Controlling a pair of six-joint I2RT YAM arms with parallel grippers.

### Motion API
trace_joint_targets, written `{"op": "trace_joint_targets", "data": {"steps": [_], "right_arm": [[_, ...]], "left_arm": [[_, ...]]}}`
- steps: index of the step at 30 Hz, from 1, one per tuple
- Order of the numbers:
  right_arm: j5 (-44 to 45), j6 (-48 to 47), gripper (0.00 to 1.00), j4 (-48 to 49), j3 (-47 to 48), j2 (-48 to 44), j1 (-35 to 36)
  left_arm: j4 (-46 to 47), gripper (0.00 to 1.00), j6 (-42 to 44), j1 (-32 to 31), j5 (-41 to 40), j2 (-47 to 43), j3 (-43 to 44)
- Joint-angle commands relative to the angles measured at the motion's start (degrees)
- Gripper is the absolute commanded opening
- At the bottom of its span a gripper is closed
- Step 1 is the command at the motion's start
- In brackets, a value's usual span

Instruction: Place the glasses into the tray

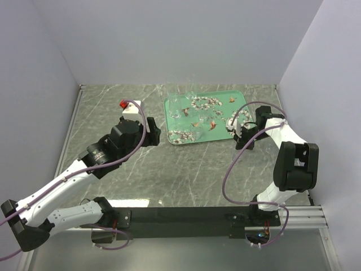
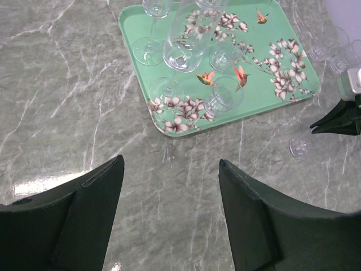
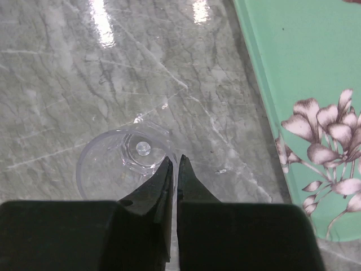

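Observation:
The teal tray lies at the back centre and holds several clear glasses, some stemmed; it also shows in the left wrist view with the glasses on it. My right gripper is shut on the rim of a small clear glass, one finger inside and one outside, just off the tray's near right corner. This glass touches the table. In the top view the right gripper sits beside the tray. My left gripper is open and empty over bare table, left of the tray.
Two more clear glasses stand on the marble table beyond the tray's right edge. White walls close the table on three sides. A black rail runs along the near edge.

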Motion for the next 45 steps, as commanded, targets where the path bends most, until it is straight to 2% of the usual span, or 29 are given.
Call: {"op": "trace_joint_targets", "data": {"steps": [1, 4, 10, 12, 13, 16, 19, 21, 22, 25, 34, 41, 45], "right_arm": [[-1.52, 4.23, 0.00, 1.39, 2.75, -1.56, 0.44], [-4.32, 10.98, 0.00, -0.45, 7.05, -0.87, 0.44], [-7.24, 25.13, 0.00, 1.82, 17.51, 2.12, 1.06], [-6.72, 33.21, 0.00, 2.96, 22.24, 4.40, 1.85], [-5.58, 41.42, 0.00, 6.02, 23.66, 5.19, 2.90], [0.39, 51.82, 0.00, 10.50, 28.67, 8.36, 6.14], [13.12, 63.69, 0.00, 19.28, 29.74, 9.94, 8.70], [21.44, 68.46, 0.00, 22.56, 30.53, 11.52, 10.64], [23.76, 73.27, 0.00, 25.44, 30.79, 12.05, 10.99], [29.49, 79.71, 0.00, 27.92, 32.63, 14.86, 11.35], [31.61, 84.83, 0.00, 26.17, 41.69, 25.23, 11.52], [33.36, 83.69, 0.00, 24.86, 49.58, 33.92, 12.57], [33.37, 83.17, 0.02, 24.94, 51.01, 35.52, 12.66]], "left_arm": [[2.24, 0.74, -0.80, 0.42, -0.98, -0.55, -1.07], [2.94, 0.74, -1.50, 0.77, -0.98, -1.08, -2.30], [5.05, 0.76, -2.47, 1.65, -0.89, -2.22, -4.76], [5.58, 0.76, -2.47, 2.18, -0.72, -2.05, -5.29], [5.75, 0.75, -2.48, 2.44, -0.54, -1.96, -5.38], [5.84, 0.76, -2.48, 3.14, -0.54, -1.78, -5.56], [5.67, 0.76, -3.00, 3.76, -0.98, -1.96, -5.82], [5.40, 0.76, -3.61, 4.11, -1.24, -2.39, -6.00], [5.23, 0.76, -3.88, 4.20, -1.33, -2.48, -6.17], [4.61, 0.76, -4.93, 4.72, -1.77, -3.19, -6.61], [4.52, 0.77, -7.04, 6.22, -2.39, -4.07, -7.67], [5.58, 0.77, -6.78, 7.71, -0.90, -2.49, -7.14], [5.14, 0.77, -6.69, 8.24, -0.89, -2.13, -6.53]]}}
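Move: The right fingers are already shut on the rim of a tumbler standing on the marble. Its goal, a free spot in the tray's far right part, lies about 27 cm ahead and 8 cm left, some 6 cm lower. One tumbler already in the tray stands 22 cm ahead and 17 cm left, another 10 cm ahead and 20 cm left. From the left hand, that free spot is roughly 31 cm ahead, 28 cm right and 27 cm below. Keeping its pinch on the tumbler's rim, the right hand lifts the glass off the marble and carries it about 26 cm forward and slightly left over the tray, climbing some 10 cm and then sinking about 8 cm towards the free spot, while the wrist swings nearly 70 degrees clockwise. The empty left hand drifts about 5 cm left and down, still open. ##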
